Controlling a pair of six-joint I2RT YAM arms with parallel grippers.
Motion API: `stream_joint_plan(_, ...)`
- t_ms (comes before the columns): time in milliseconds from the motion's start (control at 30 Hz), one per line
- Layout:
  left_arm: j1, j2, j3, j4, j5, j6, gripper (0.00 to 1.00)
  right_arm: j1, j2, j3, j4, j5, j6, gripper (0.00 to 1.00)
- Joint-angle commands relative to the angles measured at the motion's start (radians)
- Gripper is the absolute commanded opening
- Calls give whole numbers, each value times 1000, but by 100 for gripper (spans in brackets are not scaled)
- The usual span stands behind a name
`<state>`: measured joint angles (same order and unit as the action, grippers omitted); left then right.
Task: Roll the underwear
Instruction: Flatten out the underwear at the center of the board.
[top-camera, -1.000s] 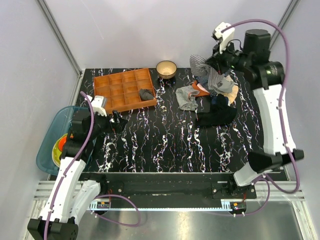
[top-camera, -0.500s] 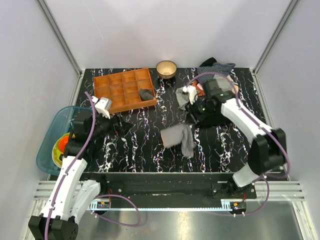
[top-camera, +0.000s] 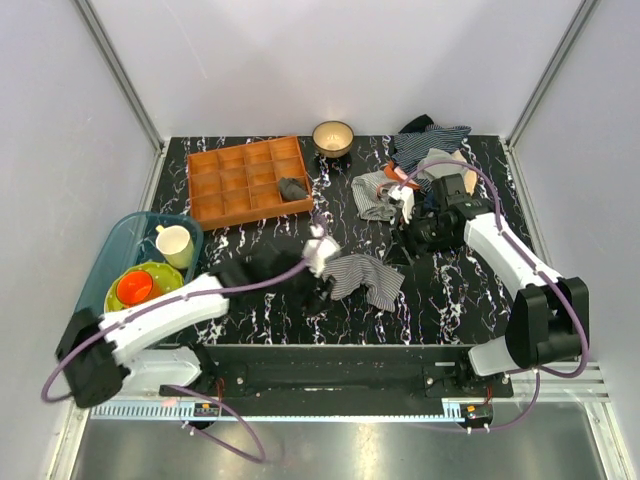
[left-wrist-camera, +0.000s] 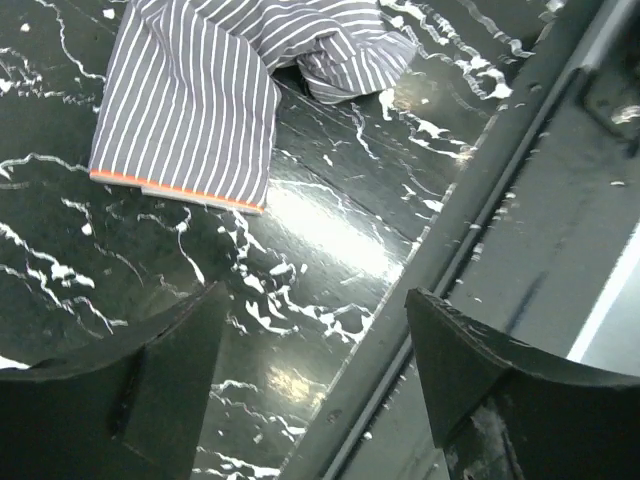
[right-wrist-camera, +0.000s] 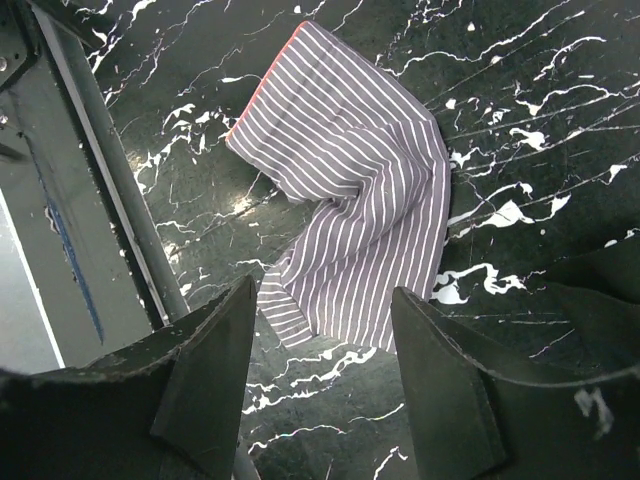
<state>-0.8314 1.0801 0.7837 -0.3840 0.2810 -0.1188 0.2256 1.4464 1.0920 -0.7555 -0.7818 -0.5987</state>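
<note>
The underwear (top-camera: 365, 278) is a small grey-and-white striped cloth with a thin orange edge. It lies crumpled flat on the black marbled table, front middle. It shows in the left wrist view (left-wrist-camera: 200, 100) at upper left and in the right wrist view (right-wrist-camera: 350, 190) at centre. My left gripper (top-camera: 318, 288) is open and empty just left of it, low over the table near the front edge (left-wrist-camera: 315, 335). My right gripper (top-camera: 412, 238) is open and empty, above and to the right of the cloth (right-wrist-camera: 320, 360).
An orange compartment tray (top-camera: 225, 185) holding a dark grey bundle (top-camera: 292, 188) stands at the back left. A bowl (top-camera: 333, 137) is behind it. A clothes pile (top-camera: 430, 155) is at the back right. A teal tub (top-camera: 115, 250) with cup and dishes sits off the left edge.
The striped underwear came from the back-right pile to the front middle of the table. My right arm came down from above the pile. My left arm swung from the left side to beside the cloth.
</note>
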Motion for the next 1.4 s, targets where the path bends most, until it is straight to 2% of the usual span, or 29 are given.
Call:
stream_joint_plan(0,-159,239,144,-13,-392,94,74,-49,11,26,-13,-115,-41,65)
stream_joint_plan(67,-210,363,205,-16,-495,113,71,-71,6,25,-11,-134,-30,64)
stream_joint_plan(167,-262,483,277,-15,-578,185,68,-91,3,23,-13,-143,-24,65)
stream_joint_plan(333,-291,616,361,-52,-632,266,65,-106,9,28,-19,-154,-19,64)
stream_joint_plan(633,-305,711,393,-79,-678,321,64,-109,40,37,-33,-149,-21,65)
stream_joint_plan(900,-305,748,417,-98,-704,346,59,-112,63,39,-44,-143,-29,65)
stream_joint_plan(967,-305,751,417,-98,-698,353,48,-112,72,43,-61,-143,-39,65)
stream_joint_plan(1000,-305,756,417,-99,-698,358,37,-114,81,45,-65,-145,-44,65)
stream_joint_plan(1033,-305,756,420,-102,-700,358,18,-112,85,46,-79,-146,-50,65)
stream_joint_plan(1067,-305,755,427,-108,-698,358,13,-114,85,48,-85,-149,-67,64)
stream_joint_plan(1200,-305,693,427,-119,-665,352,1,-112,63,37,-136,-178,-159,64)
stream_joint_plan(1367,-293,600,411,-127,-605,331,0,-109,-17,-53,-156,-257,-321,63)
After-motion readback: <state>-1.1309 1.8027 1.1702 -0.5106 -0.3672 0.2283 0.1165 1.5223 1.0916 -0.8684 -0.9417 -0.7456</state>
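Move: The striped underwear lies crumpled on the board, its middle some 5 cm ahead of the left hand, 10 cm to its right and 11 cm below; its orange waistband edge faces that hand, about 6 cm ahead and 4 cm right. From the underwear's middle, the black cloth is around 11 cm farther out and 15 cm to the right. From the right hand, the underwear lies roughly 4 cm back, 8 cm left and 11 cm below. The open left hand drops about 11 cm onto the underwear's waistband edge while reaching some 6 cm forward and 4 cm right, its wrist swinging roughly 50 degrees so the fingers go from slanting rightward to pointing almost straight down. Once down it stops travelling, narrows slightly and then shuts fully on the band, pinching a fold of cloth between the fingertips at board level, with barely a start of a lift. ##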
